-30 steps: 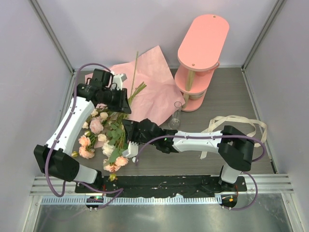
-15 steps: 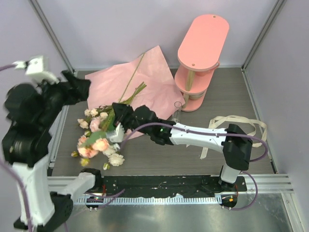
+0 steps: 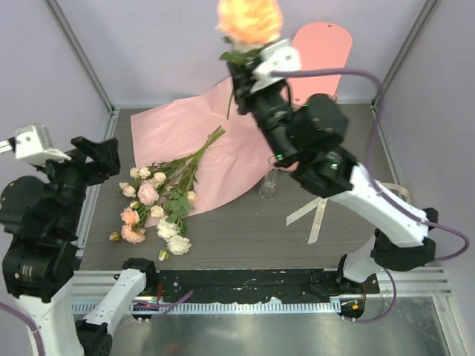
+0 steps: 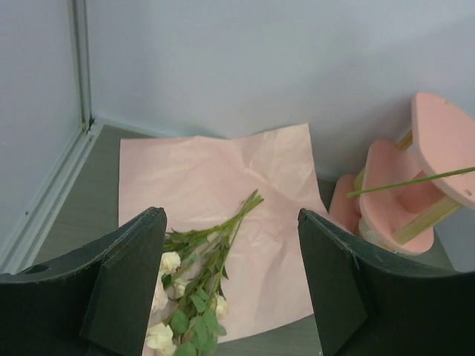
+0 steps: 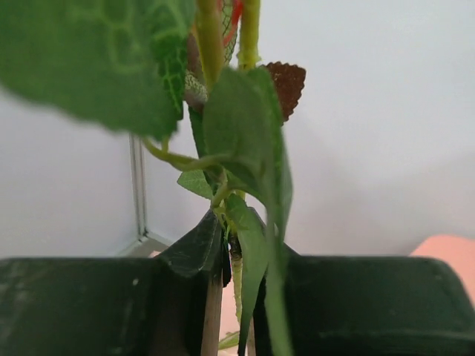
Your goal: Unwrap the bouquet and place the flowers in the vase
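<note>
My right gripper (image 3: 239,74) is raised high over the back of the table, shut on the green stem (image 5: 245,274) of one peach rose (image 3: 249,18). The stem's lower end (image 3: 228,107) hangs below the jaws. The clear glass vase (image 3: 269,182) stands on the table beneath and slightly right of it. The other flowers (image 3: 159,204) lie loose at the left, stems on the flat pink paper (image 3: 200,137); the left wrist view shows these flowers (image 4: 197,297) too. My left gripper (image 4: 230,215) is lifted at the far left, open and empty (image 3: 100,152).
A pink tiered shelf (image 3: 319,44) stands at the back right, just behind the vase. The cream ribbon (image 3: 323,208) lies loose on the table right of the vase. Walls and metal frame posts close in the left, back and right sides.
My right arm has swung up from the flower pile, carrying one peach rose high above the vase. My left gripper let go, opened and drew up and away to the left.
</note>
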You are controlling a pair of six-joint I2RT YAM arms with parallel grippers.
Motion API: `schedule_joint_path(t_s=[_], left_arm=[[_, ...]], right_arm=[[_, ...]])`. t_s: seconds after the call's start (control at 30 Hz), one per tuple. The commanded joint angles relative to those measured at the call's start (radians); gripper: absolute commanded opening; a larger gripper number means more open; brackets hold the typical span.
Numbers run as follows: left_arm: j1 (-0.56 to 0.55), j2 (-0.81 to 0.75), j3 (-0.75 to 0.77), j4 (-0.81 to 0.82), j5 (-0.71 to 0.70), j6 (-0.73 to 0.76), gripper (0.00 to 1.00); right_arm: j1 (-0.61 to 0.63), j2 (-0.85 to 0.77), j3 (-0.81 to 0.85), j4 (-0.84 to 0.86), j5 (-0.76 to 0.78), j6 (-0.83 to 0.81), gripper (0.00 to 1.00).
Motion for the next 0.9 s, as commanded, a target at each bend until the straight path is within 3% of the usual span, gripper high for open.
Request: schedule_joint_path(t_s=[0.0, 0.1, 0.27, 0.5, 0.87], left_arm=[[-0.001, 0.009, -0.089, 0.08, 0.033, -0.012, 0.75], [0.001, 0.02, -0.13, 0.092, 0.079, -0.026, 0.75], [0.001, 0.025, -0.199, 0.129, 0.137, -0.063, 0.74], [-0.001, 0.021, -0.259, 0.158, 0.183, -0.098, 0.73], [0.001, 0.023, -0.267, 0.156, 0.183, -0.092, 0.74]], right_arm=[[-0.003, -0.086, 0.133, -0.252, 0.251, 0.341, 0.01], [-0.003, -0.08, 0.235, -0.356, 0.387, 0.317, 0.01], [-0.014, -0.098, 0.218, -0.366, 0.466, 0.187, 0.01], [-0.069, -0.091, 0.203, -0.389, 0.422, 0.162, 0.01], [-0.121, -0.063, 0.244, -0.518, 0.362, 0.286, 0.01]])
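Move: High above the table, the right hand holds an orange flower; the vase stands about 8 cm ahead of it, some 11 cm to its right and 52 cm below. From the same hand, the pink shelf is roughly 28 cm ahead and 22 cm right, and the unwrapped paper about 27 cm ahead and 12 cm left. From the empty left hand, the vase is about 18 cm ahead and 38 cm right, and the remaining flowers 16 cm ahead and 4 cm right, far below. Swinging about 15 cm to the right, mostly early on, the right hand carries the gripped flower towards the vase's side, rising some 5 cm and then sinking about 7 while edging forward, its wrist turning roughly 25 degrees clockwise and tipping down. The open left hand sinks about 8 cm, moving forward and slightly right towards the remaining flowers, clear of everything. ##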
